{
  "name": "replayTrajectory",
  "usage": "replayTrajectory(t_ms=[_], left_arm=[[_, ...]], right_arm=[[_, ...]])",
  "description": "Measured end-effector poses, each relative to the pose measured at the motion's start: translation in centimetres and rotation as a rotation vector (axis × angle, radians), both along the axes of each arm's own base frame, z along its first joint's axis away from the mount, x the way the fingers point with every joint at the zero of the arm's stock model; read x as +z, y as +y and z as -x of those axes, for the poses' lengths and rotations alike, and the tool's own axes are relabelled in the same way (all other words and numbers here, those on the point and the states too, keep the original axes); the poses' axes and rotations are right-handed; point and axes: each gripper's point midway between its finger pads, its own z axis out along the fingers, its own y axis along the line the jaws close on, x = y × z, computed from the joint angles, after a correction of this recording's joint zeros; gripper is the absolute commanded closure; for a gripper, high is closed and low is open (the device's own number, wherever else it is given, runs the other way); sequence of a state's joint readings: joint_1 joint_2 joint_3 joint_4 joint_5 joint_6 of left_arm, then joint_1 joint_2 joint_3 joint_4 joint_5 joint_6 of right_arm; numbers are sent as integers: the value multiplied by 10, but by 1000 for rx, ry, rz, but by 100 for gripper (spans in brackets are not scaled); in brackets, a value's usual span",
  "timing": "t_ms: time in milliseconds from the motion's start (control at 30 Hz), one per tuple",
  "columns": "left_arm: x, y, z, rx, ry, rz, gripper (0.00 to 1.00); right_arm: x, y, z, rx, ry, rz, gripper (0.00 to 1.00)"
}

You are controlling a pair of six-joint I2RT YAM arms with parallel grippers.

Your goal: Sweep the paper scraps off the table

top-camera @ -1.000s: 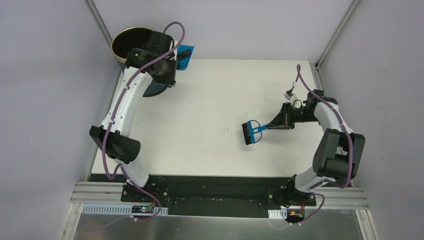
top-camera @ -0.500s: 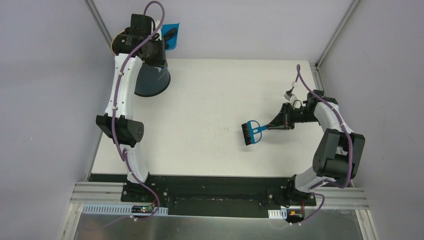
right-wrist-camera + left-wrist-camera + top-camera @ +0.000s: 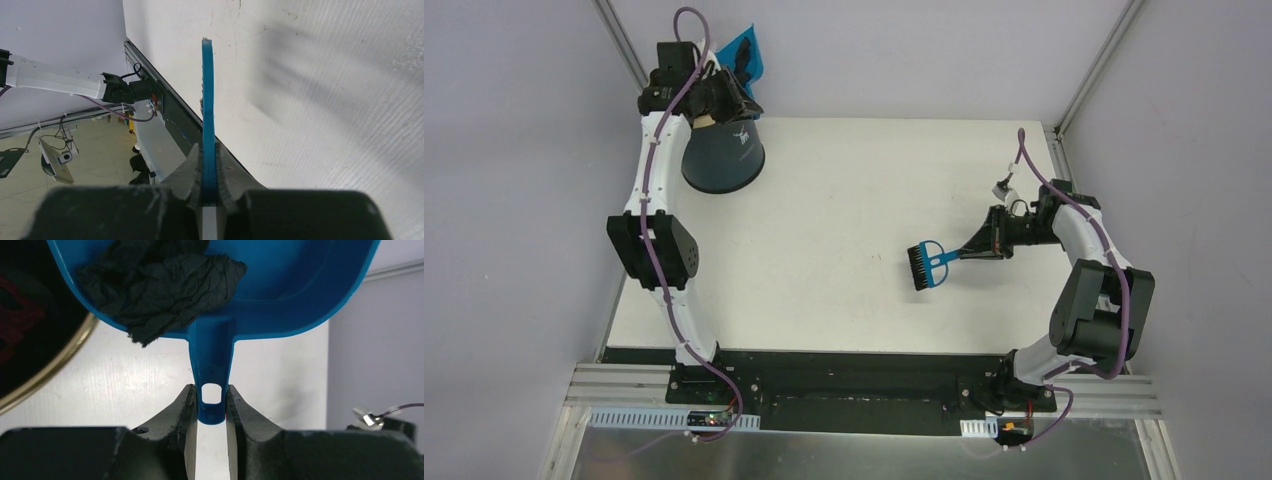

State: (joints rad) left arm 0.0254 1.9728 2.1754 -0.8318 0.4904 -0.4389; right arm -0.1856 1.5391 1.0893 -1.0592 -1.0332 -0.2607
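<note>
My left gripper (image 3: 211, 410) is shut on the handle of the blue dustpan (image 3: 285, 295), which it holds up in the air. A black crumpled paper scrap (image 3: 160, 285) lies in the pan. From the top view the dustpan (image 3: 748, 56) and left gripper (image 3: 727, 84) hang at the far left corner over the dark blue bin (image 3: 724, 160). The bin's gold rim (image 3: 45, 375) shows below the pan, with a red scrap (image 3: 15, 315) inside. My right gripper (image 3: 209, 170) is shut on the blue hand brush (image 3: 207, 100). Its bristles (image 3: 919, 268) are held above the white table (image 3: 844, 210).
Grey walls enclose the table on the left, back and right. The black front edge (image 3: 854, 375) carries both arm bases. The left arm's elbow (image 3: 650, 250) stands over the table's left edge.
The left arm has moved the dustpan toward the back wall, close by the bin. The right arm and brush have not moved.
</note>
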Motion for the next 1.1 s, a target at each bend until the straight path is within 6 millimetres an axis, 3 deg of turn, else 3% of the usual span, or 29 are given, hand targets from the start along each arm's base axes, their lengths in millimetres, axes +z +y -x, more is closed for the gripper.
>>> replayTrajectory(t_ms=[233, 467, 600, 733, 800, 1100], left_arm=[[0, 30, -5, 130, -38, 307, 100], [54, 60, -18, 179, -266, 687, 100], [78, 67, -23, 153, -358, 954, 100], [67, 76, -28, 165, -342, 1161, 100], [61, 78, -28, 174, -322, 1215, 100], [83, 80, -16, 119, -363, 1298, 100]], right_arm=[[0, 0, 0, 2, -2, 0, 100], [0, 0, 0, 2, -2, 0, 100], [0, 0, 1, 2, 0, 0, 100], [0, 0, 1, 2, 0, 0, 100], [0, 0, 1, 2, 0, 0, 100], [0, 0, 1, 3, 0, 0, 100]])
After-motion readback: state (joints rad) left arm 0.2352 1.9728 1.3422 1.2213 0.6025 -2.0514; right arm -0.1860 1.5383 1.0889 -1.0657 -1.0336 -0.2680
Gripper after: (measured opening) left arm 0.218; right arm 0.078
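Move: The left hand grips the blue dustpan by its handle, out by the bin's front right; the centre of the bin's mouth lies about 11 cm to this hand's left, 5 cm ahead and some 6 cm lower. Black scraps lie in the pan, roughly 8 cm straight ahead of the hand and about level with it. From the right hand, the bin's mouth is about 53 cm to the left, 30 cm ahead and some 8 cm higher. Keeping its pinch on the dustpan handle, the left hand tips the pan over towards the left above the bin, rolling some 75 degrees with its left side going down while the fingers lift, and swings about 8 cm left over the mouth. After a first level stretch it also climbs some 8 cm, dips nearly 2 cm and comes back up with the pan held on edge, while the right hand stays put with the brush in its grip. ##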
